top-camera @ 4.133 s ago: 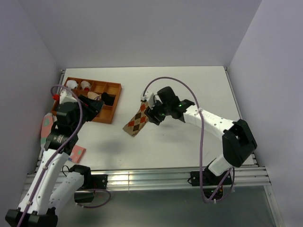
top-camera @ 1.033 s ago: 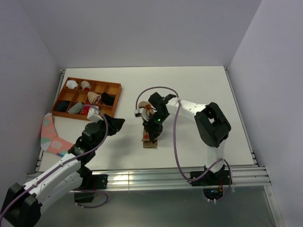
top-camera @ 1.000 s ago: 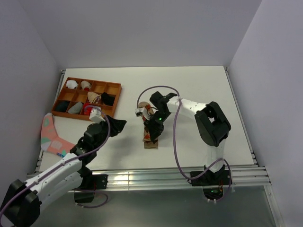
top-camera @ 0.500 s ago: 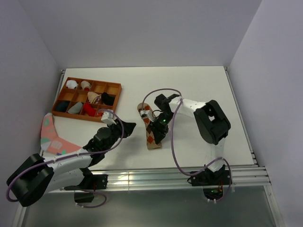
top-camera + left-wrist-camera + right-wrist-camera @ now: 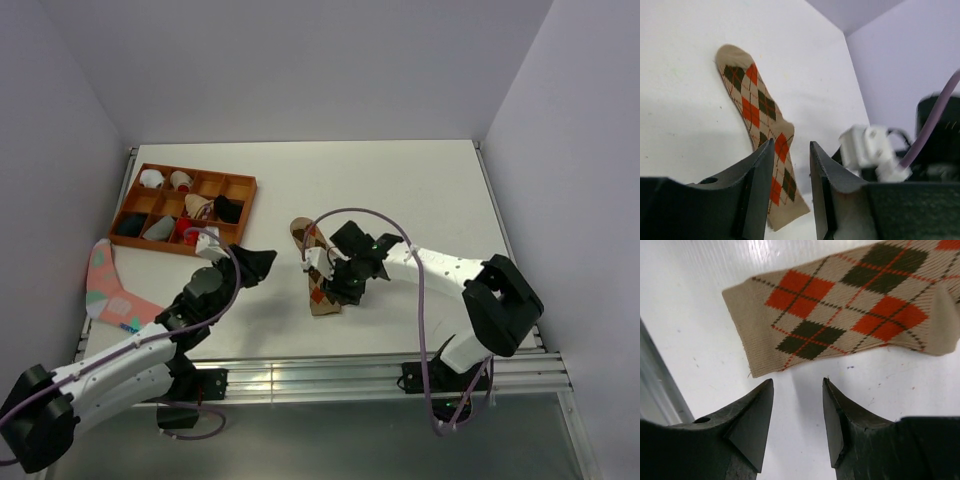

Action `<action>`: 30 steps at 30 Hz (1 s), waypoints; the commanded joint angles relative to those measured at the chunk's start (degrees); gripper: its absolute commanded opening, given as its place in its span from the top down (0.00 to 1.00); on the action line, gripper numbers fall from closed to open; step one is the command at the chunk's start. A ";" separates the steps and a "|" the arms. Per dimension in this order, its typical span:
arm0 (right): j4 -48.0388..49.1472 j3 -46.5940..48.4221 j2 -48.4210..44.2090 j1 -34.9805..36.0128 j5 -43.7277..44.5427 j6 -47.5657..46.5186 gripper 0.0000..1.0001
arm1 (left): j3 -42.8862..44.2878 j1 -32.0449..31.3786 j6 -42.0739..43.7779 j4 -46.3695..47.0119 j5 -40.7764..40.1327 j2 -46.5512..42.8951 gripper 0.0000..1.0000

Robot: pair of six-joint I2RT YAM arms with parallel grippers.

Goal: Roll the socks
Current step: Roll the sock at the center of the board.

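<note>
The tan argyle sock [image 5: 314,267] lies flat and stretched out on the white table [image 5: 420,200], toe far, cuff near. My right gripper [image 5: 343,288] hovers open just off its cuff end, with only bare table between its fingers in the right wrist view, where the sock [image 5: 840,305] fills the top and the gripper [image 5: 797,381] sits below it. My left gripper [image 5: 262,261] is open and empty to the sock's left; its wrist view shows the sock [image 5: 760,115] beyond the gripper [image 5: 791,145]. A red sock [image 5: 184,232] sits in the tray.
An orange compartment tray [image 5: 240,182] holding several small rolled items stands at the back left. A pink sock [image 5: 105,285] with teal and white markings lies at the table's left edge. The metal rail [image 5: 300,375] runs along the near edge.
My right gripper opened and let go of the argyle sock, which went from bunched up to flat. The right arm drew back rightward. The left gripper moved closer to the sock.
</note>
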 commanded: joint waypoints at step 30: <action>15.25 -14.26 -10.86 16.44 15.32 -5.98 0.44 | 21.40 1.67 -1.83 -28.65 -7.87 -10.03 0.63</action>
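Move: The argyle sock lies flat and stretched out to the right hand's left: its middle is about 8 cm ahead and 8 cm to the left, some 3 cm below. Its cuff end is nearer, roughly 3 cm back and 6 cm left. From the left hand the sock's middle is about 4 cm ahead, 11 cm to its right and 14 cm lower; the compartment tray's middle is some 19 cm ahead and 23 cm left of that hand. Open and touching nothing, the right hand heads for the cuff end of the argyle sock, dipping a little and recovering as it draws back about 4 cm and eases slightly left, while its fingers swing some 20 degrees forward and it turns a little counter-clockwise. The left hand rises quickly about 10 cm, shifts 4 cm left away from the sock, then hovers with its fingers part open. ##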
